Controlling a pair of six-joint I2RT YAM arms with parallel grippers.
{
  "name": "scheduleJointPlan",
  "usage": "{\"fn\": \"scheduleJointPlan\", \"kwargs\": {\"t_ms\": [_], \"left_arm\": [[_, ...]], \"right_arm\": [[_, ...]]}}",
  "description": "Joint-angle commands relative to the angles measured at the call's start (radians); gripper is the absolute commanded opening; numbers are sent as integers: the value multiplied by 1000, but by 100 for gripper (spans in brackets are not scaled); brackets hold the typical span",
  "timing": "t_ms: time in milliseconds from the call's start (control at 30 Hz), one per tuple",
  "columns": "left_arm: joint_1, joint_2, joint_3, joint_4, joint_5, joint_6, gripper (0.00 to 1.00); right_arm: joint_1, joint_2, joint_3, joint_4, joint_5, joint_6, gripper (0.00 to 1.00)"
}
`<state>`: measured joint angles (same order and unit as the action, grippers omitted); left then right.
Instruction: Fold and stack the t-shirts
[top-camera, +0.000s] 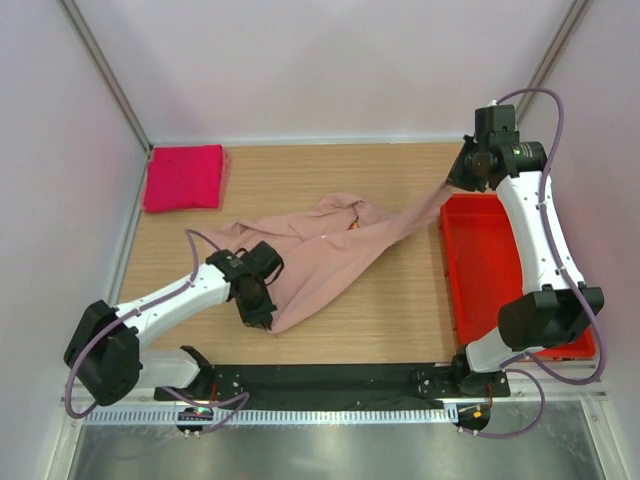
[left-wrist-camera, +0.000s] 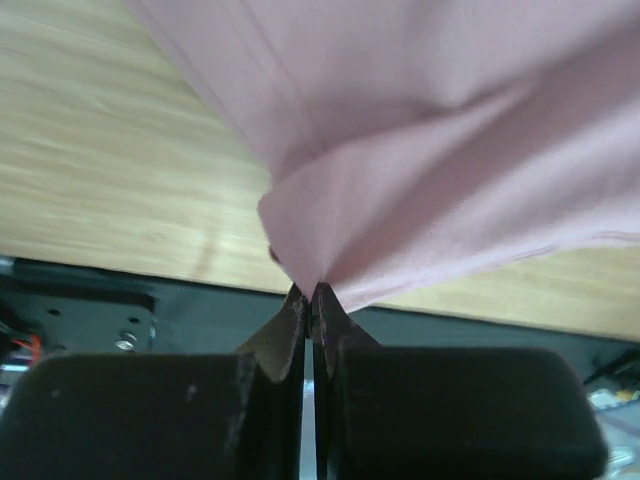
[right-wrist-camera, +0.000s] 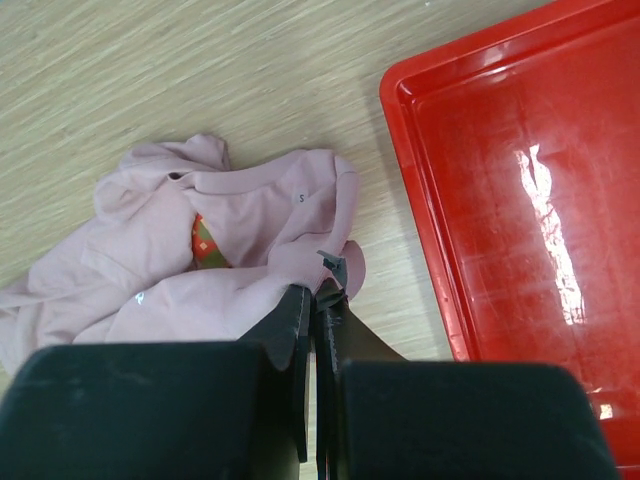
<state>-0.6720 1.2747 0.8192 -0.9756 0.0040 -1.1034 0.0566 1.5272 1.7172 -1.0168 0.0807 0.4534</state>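
The pale dusty pink t-shirt (top-camera: 330, 250) lies crumpled and stretched across the middle of the wooden table, an orange-brown print (right-wrist-camera: 205, 243) showing in its folds. My left gripper (top-camera: 256, 318) is shut on its near lower corner (left-wrist-camera: 310, 270), the cloth bunched at the fingertips (left-wrist-camera: 297, 300). My right gripper (top-camera: 462, 178) is shut on the far right end, pulling a taut strip of pink cloth (right-wrist-camera: 330, 270) up toward the back right. The bright magenta-pink t-shirt (top-camera: 184, 177) rests folded at the back left corner, untouched.
A red plastic bin (top-camera: 500, 270) sits along the right side under the right arm, seen empty in the right wrist view (right-wrist-camera: 520, 200). A black base rail (top-camera: 330, 380) runs along the near table edge. Metal frame posts stand at both back corners.
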Motion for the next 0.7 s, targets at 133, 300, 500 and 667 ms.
{"fn": "scheduleJointPlan", "kwargs": {"t_ms": [133, 300, 500, 667], "left_arm": [[-242, 196, 73, 187, 208, -84, 0], [-288, 345, 142, 228, 258, -35, 1], [-287, 276, 150, 192, 200, -26, 43], [-236, 118, 170, 105, 97, -6, 47]], "right_arm": [[-1, -13, 27, 18, 37, -16, 1], [-1, -13, 19, 20, 18, -18, 1], [-3, -39, -22, 30, -13, -9, 1], [-1, -64, -54, 34, -35, 2, 1]]}}
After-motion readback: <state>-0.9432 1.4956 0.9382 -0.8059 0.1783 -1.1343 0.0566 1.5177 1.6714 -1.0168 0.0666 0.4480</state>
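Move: The left hand pinches the near corner of the pink t-shirt just above the table; the spot it is taking that corner to lies about 11 cm to the right, 5 cm back and 4 cm down. The table's front edge is roughly 8 cm straight back, and the shirt's orange print some 25 cm ahead and 22 cm to the right. From the right hand, holding the shirt's other end high, the set-down spot lies about 30 cm left, 29 cm back and 25 cm below. Sweeping to its right by about 10 cm and back some 5, the left hand carries the pinched shirt corner towards the front edge, turning about 15 degrees clockwise. Over the second half of the sweep it sinks nearly 4 cm, opens halfway to let go of the cloth, then starts rising again. The right hand keeps its grip on the raised other end, almost still. ##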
